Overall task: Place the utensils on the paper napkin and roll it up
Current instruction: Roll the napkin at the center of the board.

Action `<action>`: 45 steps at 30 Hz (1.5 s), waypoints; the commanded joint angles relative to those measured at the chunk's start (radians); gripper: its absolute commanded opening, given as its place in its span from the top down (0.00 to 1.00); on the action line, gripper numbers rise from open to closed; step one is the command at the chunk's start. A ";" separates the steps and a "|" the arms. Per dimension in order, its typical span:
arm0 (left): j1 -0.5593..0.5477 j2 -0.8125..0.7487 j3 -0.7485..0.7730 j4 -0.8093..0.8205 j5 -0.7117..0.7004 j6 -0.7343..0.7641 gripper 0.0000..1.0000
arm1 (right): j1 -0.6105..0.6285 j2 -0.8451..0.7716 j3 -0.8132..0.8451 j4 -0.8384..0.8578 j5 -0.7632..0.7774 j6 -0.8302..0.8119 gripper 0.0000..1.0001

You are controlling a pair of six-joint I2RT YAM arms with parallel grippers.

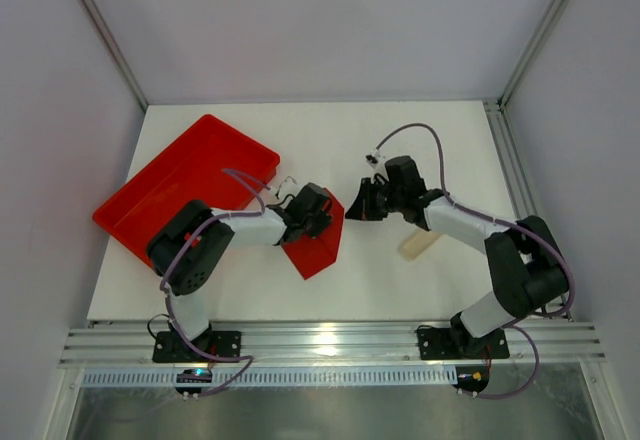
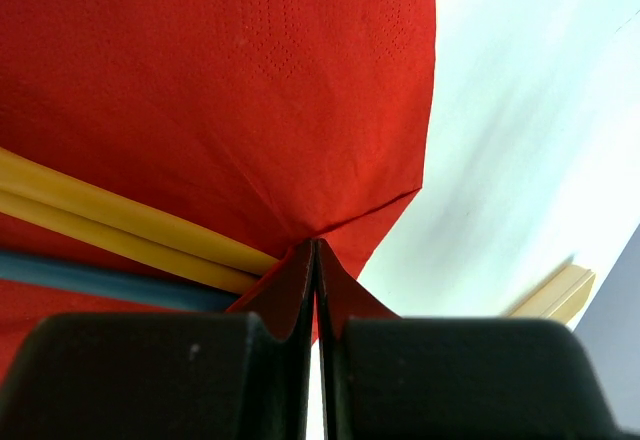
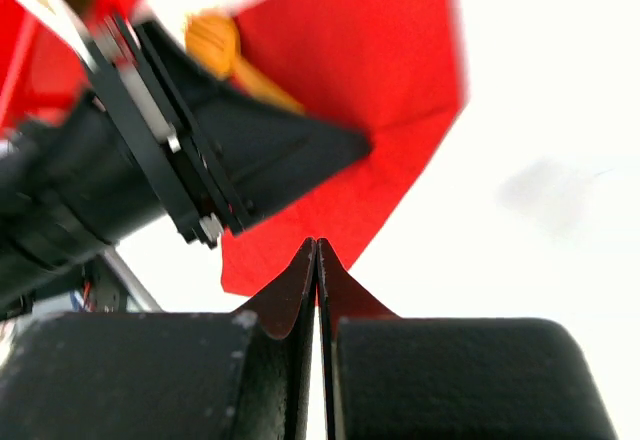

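Observation:
The red paper napkin lies at the table's middle, its right corner raised. My left gripper is shut, and its tips pinch a fold of the napkin, with a crease running out from them. Two tan utensils lie across the napkin just left of the fingers. One rounded end shows behind the left gripper. A pale wooden block rests on the bare table under my right arm. My right gripper is shut, its tips at the napkin's right edge.
A large red tray stands at the back left, partly under the left arm. A blue strip runs below the utensils. The pale block on the table also shows at the right of the left wrist view.

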 commanded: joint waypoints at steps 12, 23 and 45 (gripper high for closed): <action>0.010 0.022 -0.008 -0.051 0.021 0.054 1.00 | -0.103 0.315 0.517 -0.230 -0.132 -0.258 0.86; 0.010 0.014 0.007 -0.102 0.028 0.080 1.00 | -0.111 0.573 0.797 -0.391 -0.230 -0.349 0.66; -0.016 -0.003 0.018 -0.160 -0.005 0.063 1.00 | -0.068 0.762 0.835 -0.416 -0.376 -0.390 0.62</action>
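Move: Some 11 cm ahead of the right hand, 5 cm to its left and 7 cm below lies the far end of the folded napkin. The utensils' middle is roughly 3 cm ahead and 14 cm left of that hand; the empty wooden tray lies about 13 cm to its right and 1 cm back. From the left hand, whose shut tips are already on the napkin by the handle ends, the far end is about 8 cm ahead, 1 cm right. Swinging up and forward about 13 cm around the napkin's right side, the right hand then sinks and comes back some 3 cm while easing left, down to the napkin's far end. It turns about 20 degrees counter-clockwise and opens its fingers to over a third, their tips ending either side of the far edge. The left hand keeps its shut fingertips on the napkin beside the handles. ##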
